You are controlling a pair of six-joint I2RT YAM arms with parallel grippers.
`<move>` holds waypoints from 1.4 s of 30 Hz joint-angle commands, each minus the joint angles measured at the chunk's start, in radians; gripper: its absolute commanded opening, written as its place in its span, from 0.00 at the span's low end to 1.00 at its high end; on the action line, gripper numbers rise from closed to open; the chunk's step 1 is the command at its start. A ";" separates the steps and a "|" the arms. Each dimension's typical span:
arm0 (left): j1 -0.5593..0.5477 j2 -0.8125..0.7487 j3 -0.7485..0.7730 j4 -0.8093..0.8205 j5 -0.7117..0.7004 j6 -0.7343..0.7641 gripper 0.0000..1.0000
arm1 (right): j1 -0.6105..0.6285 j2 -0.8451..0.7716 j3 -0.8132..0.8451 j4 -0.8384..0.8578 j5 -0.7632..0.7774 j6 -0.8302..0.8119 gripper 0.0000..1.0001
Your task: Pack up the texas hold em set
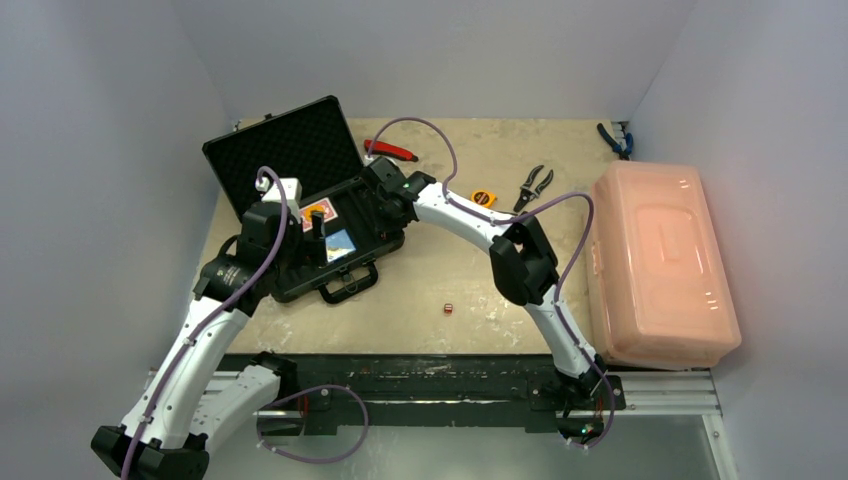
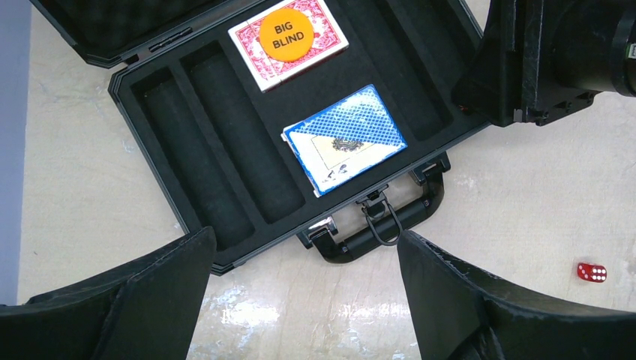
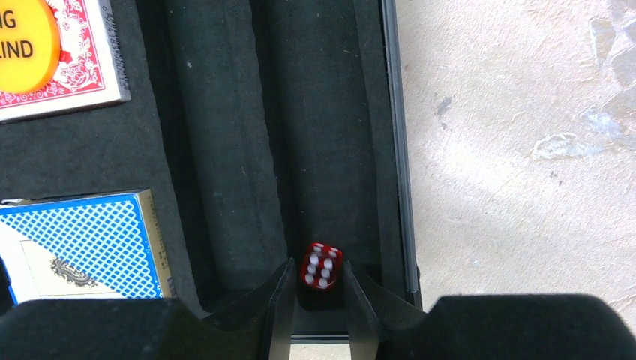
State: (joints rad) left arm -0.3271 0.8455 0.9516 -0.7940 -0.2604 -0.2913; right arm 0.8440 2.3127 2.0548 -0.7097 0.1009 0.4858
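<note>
The black briefcase (image 1: 285,150) lies open at the table's left, its foam lining (image 2: 225,150) showing. In its middle compartments lie a red card deck (image 2: 330,37) with an orange "BIG BLIND" disc (image 2: 283,34) on top, and a blue card deck (image 2: 345,139). My right gripper (image 3: 318,264) hovers over the rightmost foam slot. Its jaws stand slightly apart around a red die (image 3: 322,265), which looks blurred and loose between them. My left gripper (image 2: 304,236) hangs wide open and empty over the case's left part. Another red die (image 2: 592,272) rests on the table (image 1: 448,308).
A large pink bin (image 1: 660,265) fills the table's right side. A yellow tape measure (image 1: 483,197), black pliers (image 1: 535,185), a red-handled tool (image 1: 392,150) and blue-handled pliers (image 1: 615,140) lie toward the back.
</note>
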 commanded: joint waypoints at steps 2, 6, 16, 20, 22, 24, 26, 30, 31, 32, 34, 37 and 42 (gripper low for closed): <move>0.011 0.003 0.013 0.015 0.010 0.020 0.91 | 0.019 0.027 0.004 -0.031 -0.079 -0.016 0.36; 0.011 0.004 0.013 0.014 0.010 0.020 0.91 | 0.019 0.022 0.004 -0.025 -0.078 -0.021 0.39; 0.013 0.004 0.013 0.014 0.007 0.020 0.90 | 0.020 -0.041 -0.002 -0.024 -0.068 -0.030 0.47; 0.013 0.006 0.013 0.013 0.006 0.021 0.90 | 0.019 -0.108 -0.048 0.001 -0.043 -0.029 0.52; 0.013 0.007 0.014 0.012 0.006 0.021 0.90 | 0.020 -0.143 -0.071 0.004 -0.025 -0.022 0.54; 0.013 0.009 0.013 0.013 0.004 0.021 0.90 | 0.020 -0.183 -0.098 0.001 -0.012 -0.013 0.57; 0.013 0.010 0.015 0.010 0.004 0.021 0.90 | 0.020 -0.217 -0.128 -0.001 0.002 -0.004 0.62; 0.013 0.012 0.015 0.011 0.004 0.021 0.90 | 0.020 -0.301 -0.223 -0.002 0.052 0.034 0.67; 0.013 0.012 0.016 0.011 0.004 0.021 0.89 | 0.020 -0.324 -0.252 0.005 0.064 0.045 0.68; 0.013 0.012 0.016 0.010 0.004 0.021 0.89 | 0.020 -0.349 -0.284 0.013 0.072 0.052 0.70; 0.013 0.011 0.017 0.009 0.002 0.022 0.89 | 0.020 -0.395 -0.341 0.029 0.083 0.062 0.72; 0.013 0.008 0.017 0.007 0.000 0.021 0.89 | 0.019 -0.464 -0.426 0.051 0.109 0.069 0.77; 0.013 0.009 0.018 0.007 0.000 0.021 0.89 | 0.028 -0.519 -0.503 0.017 0.153 0.077 0.99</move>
State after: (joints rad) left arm -0.3210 0.8581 0.9516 -0.7948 -0.2577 -0.2913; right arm 0.8639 1.8507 1.5959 -0.6899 0.1890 0.5442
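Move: The die left on the bare table is the next to fetch: about 17 cm back and 15 cm to the right of the right hand, some 3 cm lower. The first die sits at that hand's fingertips, in the case's outermost right slot. From the right hand, the blue card pack lies about 10 cm left and 3 cm back, the case handle 8 cm left and 12 cm back. From the left hand the loose die is roughly 27 cm right, 5 cm back and 17 cm below. The first die is let go low in the near end of the case's right slot as the right fingers, already slightly parted, spread while the hand stays almost still. Then the hand lifts about 6 cm out of the case, drawing back and swinging right over its corner, some 10 cm across, towards the loose die, the fingers opening on to nearly full width. ##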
